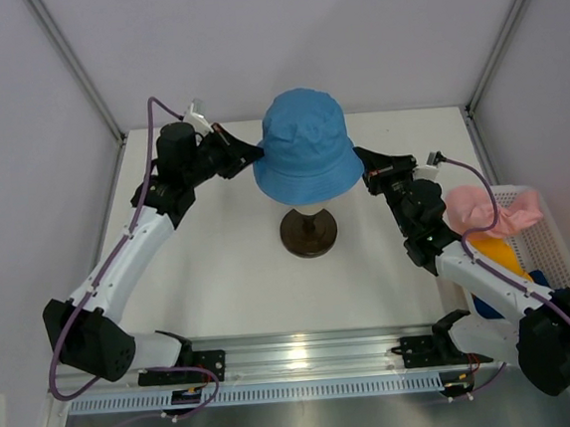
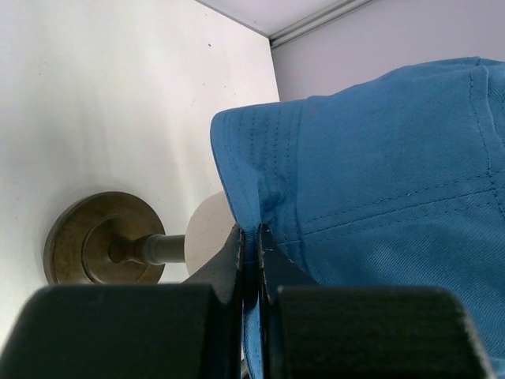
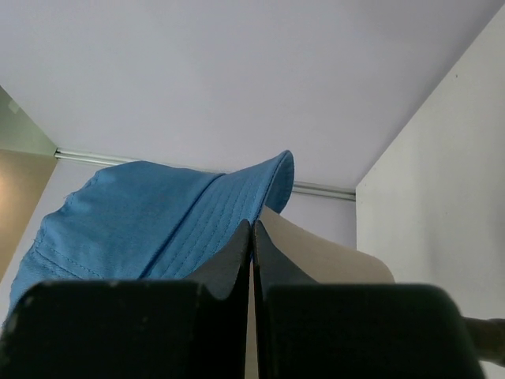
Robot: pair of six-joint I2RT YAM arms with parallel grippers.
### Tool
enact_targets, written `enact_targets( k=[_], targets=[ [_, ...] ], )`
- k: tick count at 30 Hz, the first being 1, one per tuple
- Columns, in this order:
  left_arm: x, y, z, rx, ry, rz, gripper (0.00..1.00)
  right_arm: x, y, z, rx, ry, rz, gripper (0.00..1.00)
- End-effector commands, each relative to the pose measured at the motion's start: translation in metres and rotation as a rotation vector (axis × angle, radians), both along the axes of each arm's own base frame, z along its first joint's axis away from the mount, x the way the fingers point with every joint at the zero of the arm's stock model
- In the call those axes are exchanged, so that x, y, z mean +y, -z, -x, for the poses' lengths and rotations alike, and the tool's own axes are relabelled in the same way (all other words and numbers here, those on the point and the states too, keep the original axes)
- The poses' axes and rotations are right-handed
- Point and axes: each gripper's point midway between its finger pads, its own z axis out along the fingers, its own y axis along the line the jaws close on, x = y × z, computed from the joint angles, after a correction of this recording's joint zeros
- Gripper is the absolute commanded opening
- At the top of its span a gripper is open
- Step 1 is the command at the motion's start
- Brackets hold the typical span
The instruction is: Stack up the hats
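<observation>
The light blue hat (image 1: 306, 142) sits over the cream head form (image 2: 207, 233) on its dark round base (image 1: 309, 233). My left gripper (image 1: 257, 154) is at the hat's left side, shut on its brim. In the left wrist view the blue fabric (image 2: 379, 158) runs down between the tips of the left gripper (image 2: 251, 230). My right gripper (image 1: 369, 174) is at the hat's right brim. In the right wrist view the right gripper (image 3: 252, 223) is shut with no fabric showing in the slit. The brim (image 3: 142, 221) lies just behind one finger, with the head form (image 3: 331, 257) beside it.
A white mesh basket (image 1: 557, 235) stands at the right edge behind my right arm. It holds the pink hat (image 1: 489, 211), the yellow-orange hat (image 1: 493, 250) and some dark blue fabric (image 1: 536, 278). Grey walls enclose the white table on the left, back and right.
</observation>
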Motion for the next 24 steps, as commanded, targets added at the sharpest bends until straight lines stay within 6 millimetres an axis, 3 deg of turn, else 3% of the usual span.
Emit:
enact_targets(
  k=[1, 8, 15, 24],
  targets=[
    [0.014, -0.026, 0.009, -0.07, -0.012, -0.032, 0.01, -0.006, 0.015, -0.001, 0.007, 0.035, 0.082, 0.0],
    [0.023, -0.026, 0.009, -0.07, -0.024, -0.032, 0.01, 0.002, 0.036, -0.003, 0.022, 0.019, 0.123, 0.0],
    [0.027, -0.045, 0.009, -0.108, -0.023, -0.024, 0.01, 0.014, 0.054, -0.004, 0.036, 0.003, 0.172, 0.0],
    [0.029, -0.041, 0.007, -0.091, -0.025, -0.031, 0.01, 0.016, 0.076, -0.001, 0.048, 0.029, 0.231, 0.0]
  ],
)
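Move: The blue hat sits over the mannequin head between the hands. The left fingers already pinch its left brim, with the hat's middle about 10 cm to their right and 4 cm above. The shut right fingers are at its right brim, the middle about 10 cm to their left and 4 cm above. Level with both hands in reach, the head's middle is some 6 cm below them, and its wooden base some 30 cm below. The closed right fingers come free of the brim's edge. They drift about 2.5 cm left, in under the brim, sinking slowly, then drop sharply to about 6 cm lower, the hand rolling some 10 degrees with its left side down. The left hand keeps its pinch and draws the brim about 2 cm left and 1 cm up. ##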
